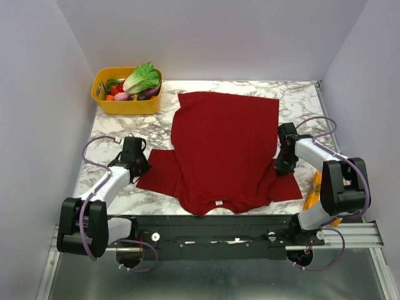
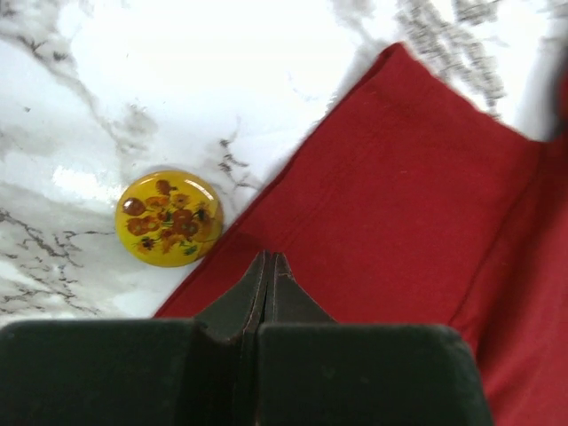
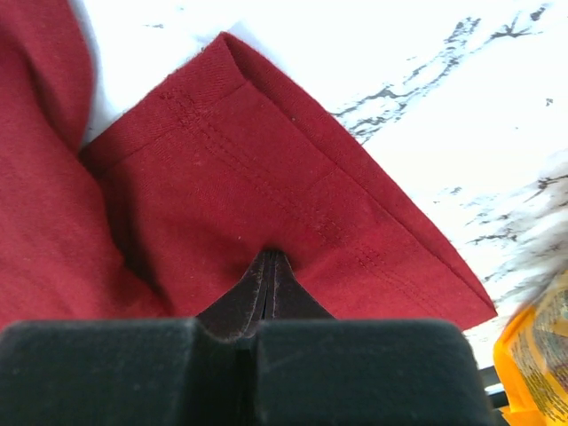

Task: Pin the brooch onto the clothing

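Note:
The clothing (image 1: 222, 147), a dark red T-shirt, lies flat on the marble table with its white neck label toward the arms. The brooch (image 2: 169, 217), a small round yellow disc with a flower pattern, rests on the marble just beside the left sleeve (image 2: 390, 195). It does not show in the top view. My left gripper (image 2: 269, 257) is shut with nothing in it, its tips over the sleeve's edge right of the brooch. My right gripper (image 3: 273, 256) is shut too, tips pressed against the right sleeve (image 3: 266, 169). From above, the left gripper (image 1: 140, 167) and right gripper (image 1: 284, 165) flank the shirt.
A yellow basket (image 1: 106, 105) of vegetables stands at the back left corner. An orange snack bag (image 1: 314, 192) lies by the right arm's base, its corner (image 3: 541, 355) showing near the sleeve hem. White walls close in the table on three sides.

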Tool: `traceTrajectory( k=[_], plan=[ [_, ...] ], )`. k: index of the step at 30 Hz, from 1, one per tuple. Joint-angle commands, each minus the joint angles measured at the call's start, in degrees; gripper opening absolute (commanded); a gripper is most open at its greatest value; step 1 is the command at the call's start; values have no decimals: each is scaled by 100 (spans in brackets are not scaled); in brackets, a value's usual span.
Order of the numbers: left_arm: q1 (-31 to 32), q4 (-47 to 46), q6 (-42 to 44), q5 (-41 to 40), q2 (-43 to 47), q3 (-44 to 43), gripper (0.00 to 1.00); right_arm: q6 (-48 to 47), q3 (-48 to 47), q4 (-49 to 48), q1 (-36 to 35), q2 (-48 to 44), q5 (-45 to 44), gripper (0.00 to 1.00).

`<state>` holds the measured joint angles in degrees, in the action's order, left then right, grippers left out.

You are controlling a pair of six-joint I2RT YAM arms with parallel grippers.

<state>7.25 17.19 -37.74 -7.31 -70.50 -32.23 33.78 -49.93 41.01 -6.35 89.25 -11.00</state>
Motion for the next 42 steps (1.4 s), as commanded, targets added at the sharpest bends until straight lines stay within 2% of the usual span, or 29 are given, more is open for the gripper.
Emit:
traceTrajectory(
  k=[1,5,11,16,21,28,34,38,42],
  plan=[
    [14,-339,108,484,396,-90,0,146,27,363,37,154,-385,0],
    [259,-550,222,582,178,-301,0,164,36,390,107,189,-367,0],
    [672,-743,398,722,-929,-758,0,102,-16,372,380,312,-349,0],
    [778,-875,495,889,-1448,-873,0,50,-113,416,564,286,-420,0],
    [778,-656,460,627,-1800,-873,0,58,-157,407,617,242,-464,1],
    [559,-225,205,213,-1388,-566,0,41,-245,434,617,-162,-648,2],
    [497,56,-76,160,-1080,-346,0,-3,-245,328,609,-654,-675,4],
    [488,144,-216,160,-878,-179,0,-64,-210,241,609,-734,-587,4],
    [480,311,-278,-173,-501,-152,0,-414,-105,-31,609,-918,-210,4]
  ],
)
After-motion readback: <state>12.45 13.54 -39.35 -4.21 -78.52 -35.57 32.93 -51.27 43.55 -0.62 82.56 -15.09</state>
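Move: The clothing's left sleeve has its middle about 5 cm to the right and 2 cm back of my left hand, with the cloth just below my closed fingertips. The brooch sits some 4 cm to that hand's left, about level with it. My right fingers are already down on the right sleeve, whose middle is about 4 cm back from them; a yellow snack bag lies roughly 14 cm to my right hand's right and 12 cm back. With its fingers shut, my left hand hops over the left sleeve about 7 cm right and 4 cm forward, lands nearer the shoulder and presses down, then drags some 4 cm back and outward to the left. Meanwhile my right fingers keep bearing on the right sleeve and draw nearly 4 cm to the right, towards the cuff, then lift off about 3 cm. ##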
